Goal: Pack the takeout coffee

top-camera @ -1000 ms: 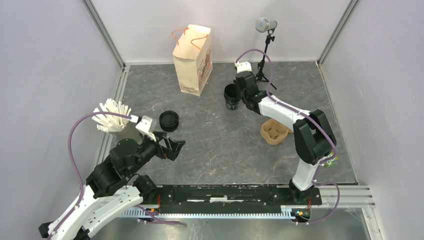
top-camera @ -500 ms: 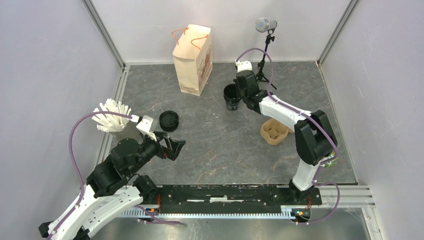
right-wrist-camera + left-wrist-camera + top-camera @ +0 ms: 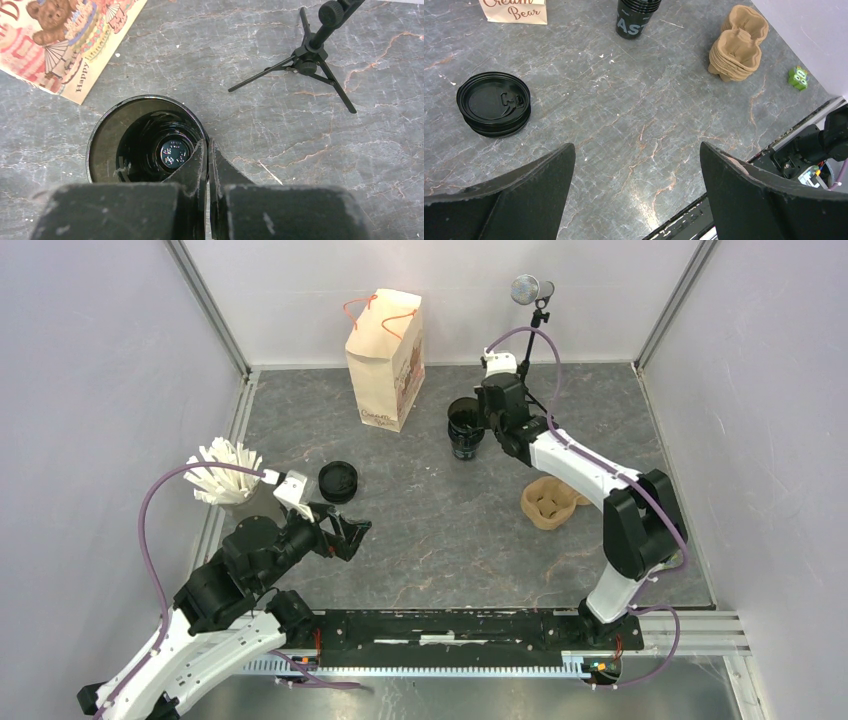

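Observation:
A stack of black cups (image 3: pixel 462 432) stands open-topped on the table right of the paper bag (image 3: pixel 386 358). My right gripper (image 3: pixel 481 423) is shut on the top cup's rim, one finger inside the cup (image 3: pixel 145 137) and one outside. From the right wrist, the right gripper (image 3: pixel 207 146) shows both fingers pressed together over the cup wall. A stack of round black lids (image 3: pixel 339 481) lies at the left. My left gripper (image 3: pixel 352 534) hovers open near the lids (image 3: pixel 494 103) with nothing between its fingers (image 3: pixel 539 180).
A brown pulp cup carrier stack (image 3: pixel 549 502) sits under the right arm. A microphone tripod (image 3: pixel 530 350) stands behind the cups. A holder of white sticks (image 3: pixel 224 476) is at the left edge. A small green item (image 3: pixel 798 78) lies near the right arm's base.
The right gripper has shut on the top cup's rim and risen slightly toward the back, and the stack now looks taller. The left arm has not moved.

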You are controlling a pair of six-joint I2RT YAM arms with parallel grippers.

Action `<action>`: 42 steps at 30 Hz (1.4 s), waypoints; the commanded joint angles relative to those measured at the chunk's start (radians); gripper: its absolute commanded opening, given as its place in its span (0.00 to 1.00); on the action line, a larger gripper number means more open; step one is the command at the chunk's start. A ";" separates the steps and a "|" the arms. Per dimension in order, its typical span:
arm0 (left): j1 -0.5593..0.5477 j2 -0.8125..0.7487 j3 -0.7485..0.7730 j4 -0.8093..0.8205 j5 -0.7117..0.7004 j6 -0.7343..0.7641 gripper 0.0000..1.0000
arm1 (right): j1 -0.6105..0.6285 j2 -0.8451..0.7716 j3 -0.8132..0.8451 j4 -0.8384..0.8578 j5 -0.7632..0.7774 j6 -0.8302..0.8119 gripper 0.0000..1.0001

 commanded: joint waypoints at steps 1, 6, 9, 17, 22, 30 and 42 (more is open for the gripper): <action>-0.001 0.015 -0.005 0.014 0.009 -0.015 1.00 | -0.006 -0.071 0.006 0.045 -0.029 0.028 0.00; -0.001 0.030 -0.004 0.013 0.008 -0.015 1.00 | -0.007 -0.130 0.004 0.036 -0.070 0.029 0.00; -0.001 0.038 -0.003 0.007 0.000 -0.017 1.00 | -0.007 -0.187 -0.011 0.029 -0.092 0.031 0.00; -0.001 0.041 0.002 -0.011 -0.046 -0.030 1.00 | 0.003 -0.366 -0.127 -0.007 -0.220 0.042 0.00; -0.001 0.033 -0.002 -0.009 -0.032 -0.030 1.00 | 0.060 -0.537 -0.362 0.006 -0.269 0.058 0.00; -0.001 0.057 -0.001 -0.007 -0.022 -0.025 1.00 | 0.233 -0.707 -0.636 -0.010 -0.236 0.085 0.00; -0.001 0.048 -0.004 -0.007 -0.044 -0.024 1.00 | 0.352 -0.662 -0.750 0.062 -0.161 0.108 0.00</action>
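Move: My right hand keeps its pinch on the right rim of the top cup, already pulled partly out of the stack, whose middle is about 4 cm to my left and 10 below. I'm taking the cup to the bare near table: some 26 cm back, 7 left, 16 down. From this hand the pulp carrier lies about 9 cm back and 20 right, the black lids 7 back and 33 left. From my left hand that bare spot is about 7 cm ahead, 16 right, 23 below. With the right fingers still shut on the rim, I lift the cup up out of the stack by some 10 cm, swing it back towards myself past the left side of the pulp carrier, about 24 cm in all, and lower it well below its starting height onto or just over the bare near table, slowing at the end. My wrist turns counter-clockwise nearly 30 degrees on the way. ##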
